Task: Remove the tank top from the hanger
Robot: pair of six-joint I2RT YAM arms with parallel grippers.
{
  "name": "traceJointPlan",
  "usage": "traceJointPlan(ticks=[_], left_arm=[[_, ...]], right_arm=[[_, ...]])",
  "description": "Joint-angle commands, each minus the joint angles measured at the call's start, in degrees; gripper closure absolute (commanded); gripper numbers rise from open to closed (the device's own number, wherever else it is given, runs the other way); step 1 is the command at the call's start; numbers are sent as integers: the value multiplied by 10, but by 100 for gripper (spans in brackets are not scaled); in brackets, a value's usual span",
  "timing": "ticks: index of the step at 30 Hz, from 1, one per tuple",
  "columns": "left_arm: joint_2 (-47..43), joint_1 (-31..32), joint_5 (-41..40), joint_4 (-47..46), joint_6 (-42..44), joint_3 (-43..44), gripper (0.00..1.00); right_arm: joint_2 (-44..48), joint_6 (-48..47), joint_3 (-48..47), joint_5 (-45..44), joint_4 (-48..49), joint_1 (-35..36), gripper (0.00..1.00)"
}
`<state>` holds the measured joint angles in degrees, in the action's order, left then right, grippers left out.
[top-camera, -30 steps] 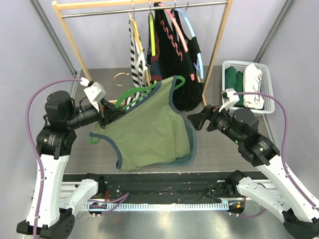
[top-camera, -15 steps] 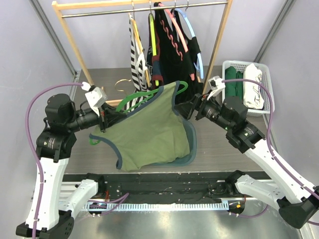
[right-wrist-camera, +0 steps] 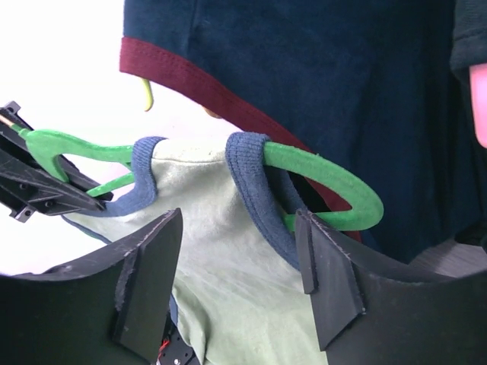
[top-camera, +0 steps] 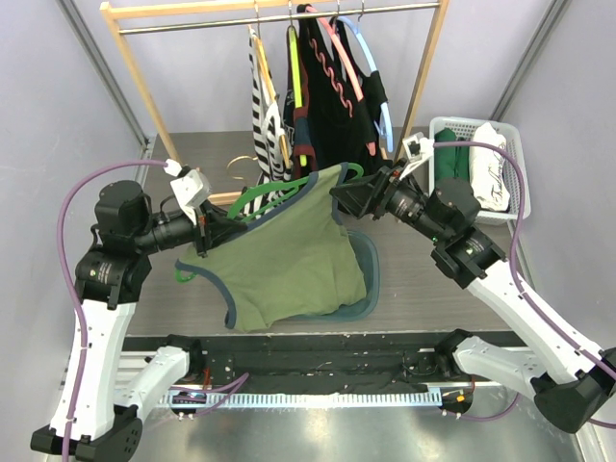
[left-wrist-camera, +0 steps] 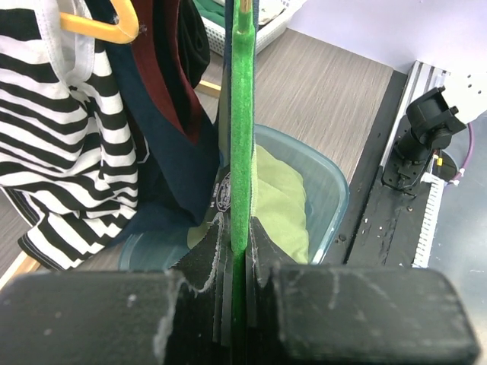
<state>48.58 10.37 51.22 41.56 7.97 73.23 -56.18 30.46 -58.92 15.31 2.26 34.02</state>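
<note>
An olive green tank top (top-camera: 289, 260) with navy blue trim hangs on a bright green hanger (top-camera: 265, 190), held above the table. My left gripper (top-camera: 205, 228) is shut on the green hanger (left-wrist-camera: 241, 137) at its middle, by the hook. My right gripper (top-camera: 344, 199) is open at the top's right shoulder. In the right wrist view its jaws straddle the blue strap (right-wrist-camera: 259, 194) looped over the hanger's end (right-wrist-camera: 335, 190), with the tank top (right-wrist-camera: 221, 251) between them. My right gripper (right-wrist-camera: 236, 251) holds nothing.
A wooden clothes rack (top-camera: 279, 12) at the back carries a striped garment (top-camera: 265, 115) and dark garments (top-camera: 337, 106) right behind the hanger. A white basket (top-camera: 478, 164) of folded clothes stands at the right. The green hanger's tan hook is up in the air.
My right gripper has moved left and forward from the right side up to the tank top's right shoulder. My left gripper has kept its hold, tilting the hanger slightly.
</note>
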Motion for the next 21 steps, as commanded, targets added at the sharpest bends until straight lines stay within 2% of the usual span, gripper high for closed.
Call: traceJointPlan(ticks=[1,3,5,6,9,11,12,18,21], left_arm=[[-6,3,26,-24,-3,8,100],[-6,4,27,-24,-4,5,100],[-7,5,26,-24,-4,2,100],[-7,5,25,-24,-3,1,100],[-9,4,21,-24,0,-3,100],[-9,4,19,-24,4,-7,100],[-9,5,19,-24,5,-9,100],[-16,5,-11,-24,21,-18,100],[-19,4,-29,-19,39,-27,100]], right_arm=[[-10,16,-28,14,54,2,34],[-14,21,-30,19,59,2,37],[-17,26,-30,23,64,2,46],[-17,28,-30,22,65,2,54],[-17,30,-26,22,71,2,67],[-16,30,-26,24,71,1,71],[-16,30,-26,24,71,1,77],[12,23,-24,13,31,2,91],[34,16,-17,-21,-3,2,93]])
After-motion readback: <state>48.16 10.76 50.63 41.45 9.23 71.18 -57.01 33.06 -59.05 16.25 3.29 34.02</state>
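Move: The tank top's blue-edged shoulder strap lies almost between my open right fingers, some 2 cm ahead and 1 cm left, level with them. The green hanger's far end sticks out about 7 cm ahead and 2 cm right; the navy top with maroon trim hangs roughly 16 cm ahead and 8 cm left, at about hand height. From my left hand the strap is some 24 cm right, 9 cm ahead and 1 cm higher. I close my right fingers from well open to nearly shut, pinching the tank top's shoulder strap against itself just short of the hanger's end. Meanwhile that hand only eases about 1 cm left and slightly forward onto the strap, then settles partly back. My left hand keeps its grip on the hanger and sinks about 1 cm late on. ##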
